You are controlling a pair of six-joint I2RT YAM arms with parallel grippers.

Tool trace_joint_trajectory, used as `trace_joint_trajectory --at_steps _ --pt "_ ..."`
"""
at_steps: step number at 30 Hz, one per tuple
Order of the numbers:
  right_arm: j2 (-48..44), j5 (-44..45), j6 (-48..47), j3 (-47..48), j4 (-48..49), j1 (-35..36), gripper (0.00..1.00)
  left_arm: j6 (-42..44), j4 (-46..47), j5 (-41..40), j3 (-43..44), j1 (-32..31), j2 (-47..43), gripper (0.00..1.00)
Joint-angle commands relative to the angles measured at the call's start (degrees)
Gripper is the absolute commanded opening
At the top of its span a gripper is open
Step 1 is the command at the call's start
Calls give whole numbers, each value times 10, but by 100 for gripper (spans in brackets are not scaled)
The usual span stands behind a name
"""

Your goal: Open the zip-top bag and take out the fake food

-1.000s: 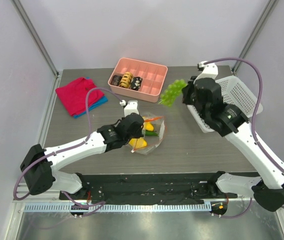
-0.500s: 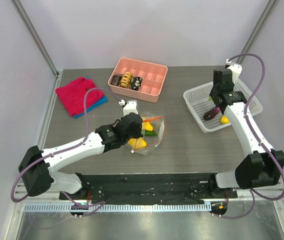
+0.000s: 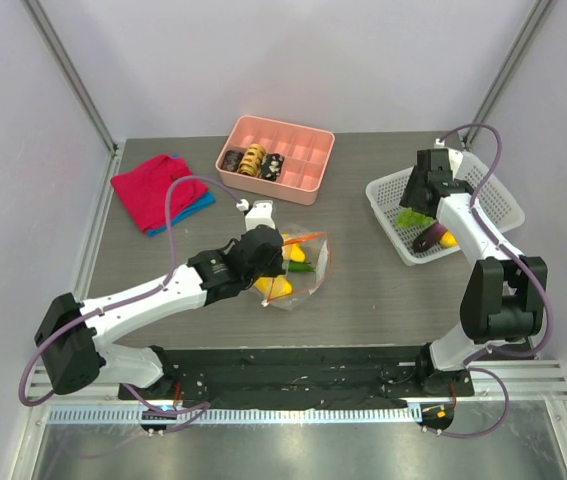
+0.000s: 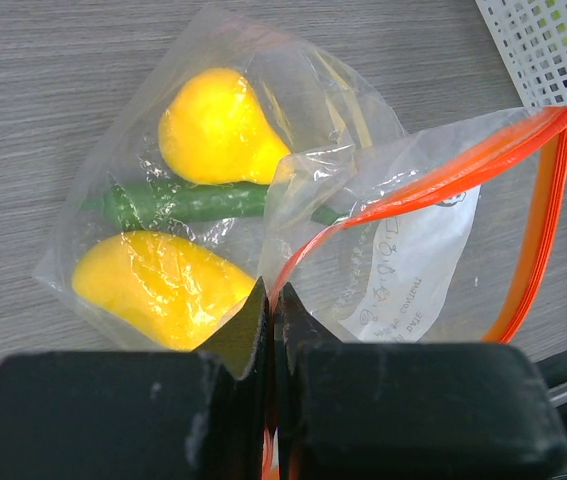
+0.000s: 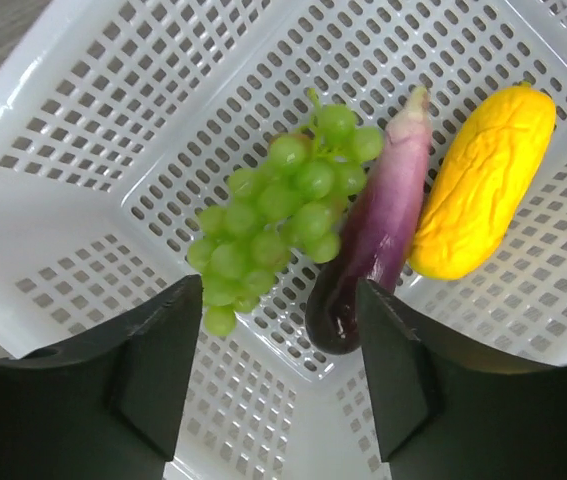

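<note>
The zip-top bag (image 3: 308,268) lies mid-table, its orange zipper (image 4: 483,160) gaping open. My left gripper (image 4: 271,298) is shut on the zipper edge at one corner. Inside the bag sit two yellow fake food pieces (image 4: 218,130) (image 4: 158,285) and a long green vegetable (image 4: 183,200). My right gripper (image 5: 278,300) hangs open above the white basket (image 5: 113,120), holding nothing. Below it in the basket lie green grapes (image 5: 283,200), a purple eggplant (image 5: 378,240) and a yellow piece (image 5: 483,190). The top view shows that right gripper (image 3: 421,197) over the basket's near-left part.
A pink compartment tray (image 3: 303,145) with black and yellow patterned rolls stands at the back centre. A red folded cloth (image 3: 153,190) on a blue one lies at the back left. The white basket (image 3: 493,180) sits at the right edge.
My right gripper carried the grapes over the basket, opened and let them drop in beside the eggplant. The left gripper has kept its hold on the bag.
</note>
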Motion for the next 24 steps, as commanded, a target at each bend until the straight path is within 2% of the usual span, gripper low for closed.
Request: trace_joint_trajectory --at_steps 1,3,6,11,13,14,18,24 --pt "-42 22 -15 41 -28 31 70 7 14 4 9 2 -18 0" --pt "-63 42 -20 44 -41 60 70 7 16 6 10 2 -17 0" --pt "-125 44 -26 25 -58 139 68 7 15 11 12 2 -17 0" --pt "-224 -60 -5 -42 -76 282 58 9 16 8 7 2 -26 0" --pt "-239 -83 11 -54 -92 322 53 8 18 8 4 2 -29 0" --pt "-242 -93 25 -53 -97 367 49 7 19 8 2 2 -30 0" --pt "-248 -86 61 -49 -111 465 46 2 24 9 -7 2 -35 0" --pt "-205 -122 92 -66 -27 501 41 -13 36 26 -9 2 -23 0"
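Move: For the right hand, open above the basket, the green pepper in the bag lies about 35 cm to the left, 16 cm back and some 8 cm lower; the near yellow food is around 40 cm left and 22 back, the far one 35 left and 11 back. The grapes sit roughly 6 cm below this hand, with the eggplant 6 cm right and 2 back. From the left hand the green pepper is some 6 cm ahead, 4 right and 10 below. Lift the empty right gripper about 10 cm out of the basket, away from the grapes, and sweep it left and back, roughly 28 cm left and 19 back, to the bag's open mouth, sinking slightly at the end. Turn it some 50 degrees counter-clockwise on the way and narrow the fingers to a bit under half open. Keep the left fingers shut on the bag's lip, holding nearly still. ##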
